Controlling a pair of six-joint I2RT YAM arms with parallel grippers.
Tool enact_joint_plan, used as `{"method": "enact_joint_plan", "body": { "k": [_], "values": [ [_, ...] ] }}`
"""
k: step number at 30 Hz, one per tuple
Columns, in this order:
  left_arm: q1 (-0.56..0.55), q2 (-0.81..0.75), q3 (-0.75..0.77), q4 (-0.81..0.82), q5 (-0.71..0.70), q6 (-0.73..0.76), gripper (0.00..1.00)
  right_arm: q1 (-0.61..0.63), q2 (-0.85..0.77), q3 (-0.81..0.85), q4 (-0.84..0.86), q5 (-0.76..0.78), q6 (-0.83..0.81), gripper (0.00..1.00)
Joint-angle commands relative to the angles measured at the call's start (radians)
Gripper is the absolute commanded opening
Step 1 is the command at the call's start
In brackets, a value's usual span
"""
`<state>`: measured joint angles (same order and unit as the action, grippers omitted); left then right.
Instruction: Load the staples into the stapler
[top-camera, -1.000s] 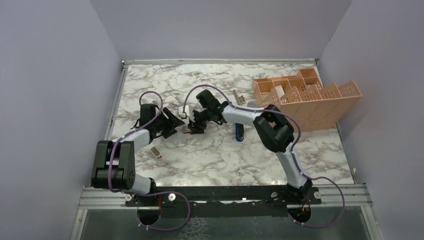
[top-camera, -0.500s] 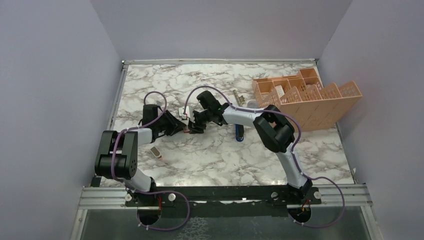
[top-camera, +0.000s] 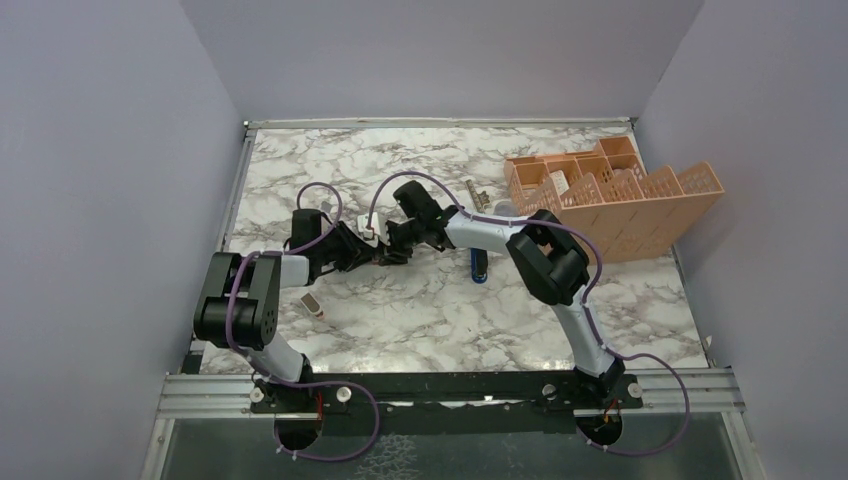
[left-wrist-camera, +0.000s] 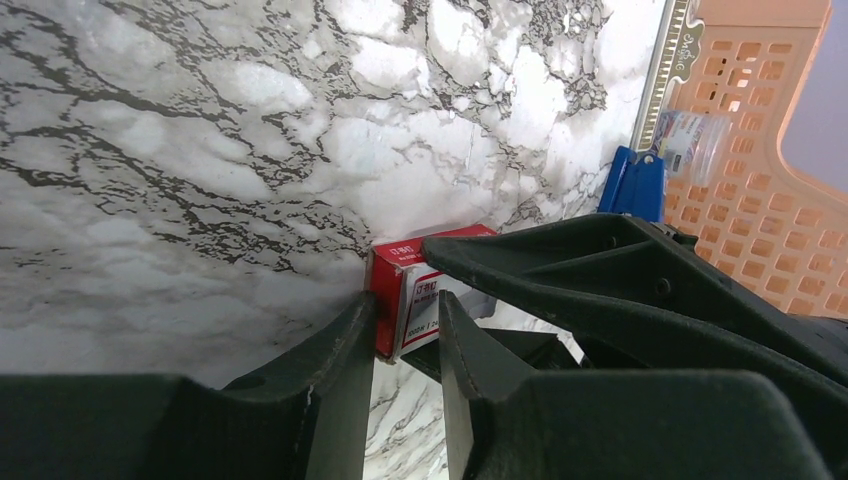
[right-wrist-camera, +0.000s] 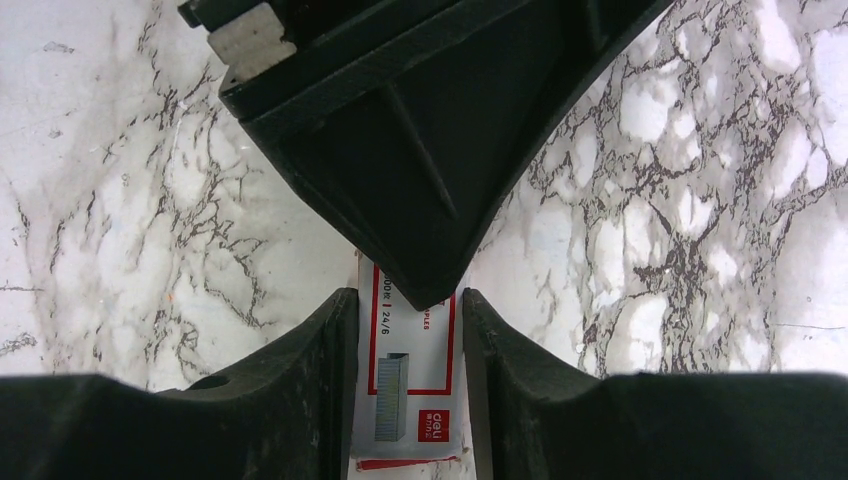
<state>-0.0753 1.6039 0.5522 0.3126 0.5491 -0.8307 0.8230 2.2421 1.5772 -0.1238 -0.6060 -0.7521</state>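
The red-and-white staple box (top-camera: 372, 250) lies mid-table, and both grippers meet on it. My left gripper (top-camera: 364, 252) comes in from the left and is still part open at the box's (left-wrist-camera: 400, 265) near end, one finger by its red side and the other by its white face. My right gripper (top-camera: 388, 249) comes in from the right and is shut across the box's (right-wrist-camera: 412, 400) width, with both fingers (right-wrist-camera: 320, 370) pressed against its long edges. The staples are hidden inside the box. The blue stapler (top-camera: 480, 265) lies on the marble to the right, also in the left wrist view (left-wrist-camera: 632, 185).
An orange mesh organiser (top-camera: 610, 195) stands at the back right, close behind the stapler. A small tan-and-white block (top-camera: 313, 304) lies near the left arm. A thin metal strip (top-camera: 476, 192) lies behind the right gripper. Metal rails edge the table.
My left gripper has slid right to the box and partly closed at its end. My right gripper's fingers have narrowed onto the box's sides. The box has stayed in place.
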Motion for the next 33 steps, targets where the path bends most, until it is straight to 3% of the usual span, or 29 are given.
{"method": "enact_joint_plan", "body": {
  "k": [1,9,14,20,24,30,33],
  "values": [
    [-0.028,0.025,0.012,0.061,0.063,-0.003,0.29,0.006,0.017,-0.029,0.014,0.052,-0.013,0.37],
    [-0.049,0.053,0.005,0.100,0.051,-0.027,0.29,0.007,0.039,0.016,-0.016,-0.032,0.013,0.38],
    [-0.050,0.044,0.008,0.106,0.050,-0.020,0.29,0.005,0.004,-0.037,0.036,-0.001,0.047,0.41],
    [-0.050,0.042,0.003,0.104,0.009,-0.012,0.26,-0.020,-0.076,-0.109,0.078,0.079,0.116,0.62],
    [-0.049,0.039,0.007,0.090,-0.004,0.001,0.28,-0.041,-0.096,-0.124,0.038,0.080,0.094,0.68],
    [-0.049,0.031,0.028,0.046,-0.019,0.026,0.32,-0.044,-0.096,-0.122,-0.028,0.081,0.028,0.69],
    [-0.050,0.028,0.040,0.025,-0.020,0.044,0.30,-0.045,-0.093,-0.120,-0.047,0.076,0.010,0.62]
  ]
}}
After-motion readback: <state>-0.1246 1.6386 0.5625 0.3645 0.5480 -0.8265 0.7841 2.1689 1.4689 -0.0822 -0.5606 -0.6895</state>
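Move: The staples box lies crosswise under both hands: its middle is about 3 cm to the left hand's right, level with it and about 1 cm lower. The right hand already holds the box across its width, with its middle practically at the hand point, about 1 cm below. From the right hand, the blue stapler is some 20 cm right and 1 cm ahead, and the clear jar about 25 cm right and 9 cm ahead. The small beige block is roughly 12 cm left and 10 cm back of the left hand. Rightward, both hands, in short slow travel: the left goes under 2 cm, its barely changed fingertips still against the box's left end, pushing along it. The right keeps its pinch at first, then opens, lets go of the box's sides and draws back to its own right about 3 cm and slightly forward, turning a few degrees clockwise. ##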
